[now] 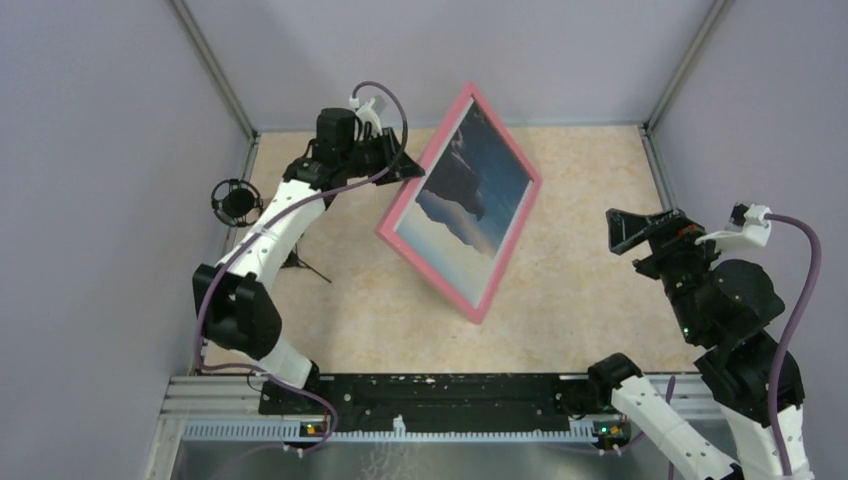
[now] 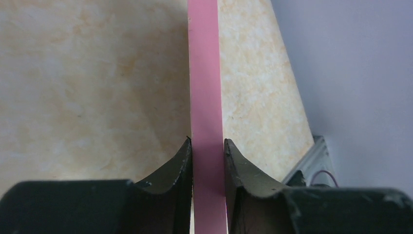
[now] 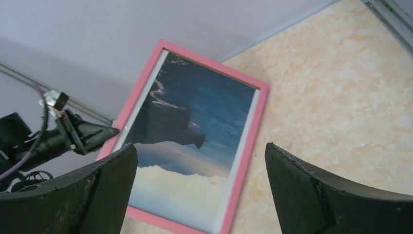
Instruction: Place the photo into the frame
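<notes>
The salmon-pink frame (image 1: 404, 206) is tilted up off the table, its lower edge towards the front. The photo (image 1: 470, 195) of blue sky, dark cloud and white mist sits inside it. My left gripper (image 1: 412, 166) is shut on the frame's upper left rail; in the left wrist view the pink rail (image 2: 206, 87) runs straight between the two fingers (image 2: 178, 168). My right gripper (image 1: 625, 228) is open and empty, held above the table to the right of the frame. In the right wrist view the frame (image 3: 255, 122) and photo (image 3: 195, 126) lie beyond its open fingers (image 3: 302, 185).
A small black tripod-like stand (image 1: 238, 203) is at the left wall beside the left arm. Grey walls enclose the beige table (image 1: 590, 170) on three sides. A metal rail (image 1: 420, 405) with both arm bases runs along the front edge.
</notes>
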Available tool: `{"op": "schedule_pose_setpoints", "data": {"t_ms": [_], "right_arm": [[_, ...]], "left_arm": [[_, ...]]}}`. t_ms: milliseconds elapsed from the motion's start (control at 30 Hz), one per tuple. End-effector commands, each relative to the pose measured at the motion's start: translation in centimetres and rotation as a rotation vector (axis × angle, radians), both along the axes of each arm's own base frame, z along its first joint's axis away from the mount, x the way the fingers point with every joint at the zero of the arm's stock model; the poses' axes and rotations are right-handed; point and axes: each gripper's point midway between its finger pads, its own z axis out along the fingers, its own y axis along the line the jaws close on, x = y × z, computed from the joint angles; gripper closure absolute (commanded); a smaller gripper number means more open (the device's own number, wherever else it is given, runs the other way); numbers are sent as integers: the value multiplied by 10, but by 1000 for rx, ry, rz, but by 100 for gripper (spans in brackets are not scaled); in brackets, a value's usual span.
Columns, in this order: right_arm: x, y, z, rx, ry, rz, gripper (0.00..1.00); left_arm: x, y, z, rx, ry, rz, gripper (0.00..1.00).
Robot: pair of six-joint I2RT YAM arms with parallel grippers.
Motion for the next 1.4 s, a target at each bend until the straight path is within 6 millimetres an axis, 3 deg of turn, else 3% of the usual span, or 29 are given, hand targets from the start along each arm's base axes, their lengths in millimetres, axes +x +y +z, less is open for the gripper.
{"op": "schedule_pose_setpoints", "data": {"t_ms": [0, 200, 367, 600, 633, 700, 733, 767, 800, 833, 933, 1033, 1167, 1233, 1367], "right_arm": [[4, 5, 6, 4, -32, 20, 1], [5, 6, 1, 1, -20, 21, 1], [6, 9, 0, 3, -19, 32, 1], [0, 6, 1, -21, -12, 37, 1], [-1, 4, 1, -26, -14, 32, 1], [-4, 0, 4, -32, -25, 20, 1], [-6, -2, 7, -33, -31, 16, 1], [-8, -3, 10, -33, -40, 14, 1], [-9, -4, 13, -33, -47, 12, 1], [-10, -5, 16, -31, -54, 12, 1], [-13, -3, 23, -41, -71, 32, 1], [-14, 0, 28, -64, -67, 54, 1], [-20, 8, 42, -119, -115, 123, 1], [-23, 8, 50, -146, -144, 141, 1], [-32, 5, 68, -177, -197, 147, 1]], "left_arm": [[-25, -44, -32, -195, 158, -242, 100], [-32, -68, -82, -306, 247, -218, 100], [-38, -98, -112, -358, 269, -189, 100], [-32, -136, -159, -278, 335, -179, 100], [-30, -137, -162, -245, 324, -181, 97], [-29, -129, -171, -159, 341, -138, 75], [-28, -122, -170, -116, 324, -116, 60], [-28, -114, -166, -74, 299, -90, 36], [-28, -105, -159, -38, 258, -66, 13], [-29, -95, -152, 3, 227, -42, 2], [-37, -66, -124, 108, 150, -5, 1], [-51, -40, -71, 145, 17, 20, 1], [-88, -6, 30, 95, -226, 39, 1], [-113, 25, 91, 85, -375, 95, 1], [-160, 80, 173, 51, -609, 207, 1]]}}
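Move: My left hand still grips the pink-framed photo by its left edge. The photo's middle hangs some 6 cm back, 10 cm right and 12 cm below that hand. The clear table spot it is going to lies about 10 cm back, 28 cm right and 20 cm down from my left hand. The microphone stand is roughly 9 cm back and 34 cm to that hand's left, on the table. From my open right hand the spot is about 12 cm ahead, 4 cm left and 29 cm below. I lower the gripped frame with my left hand about 19 cm, carrying it some 13 cm right and slightly back while my wrist tips down about 25 degrees. With the frame down on the clear table, I open wide, let go of its left edge, then lift off steeply some 30 cm, swinging left and back as the wrist tips up again. Late on, my open right hand rises about 5 cm and draws back slightly. ##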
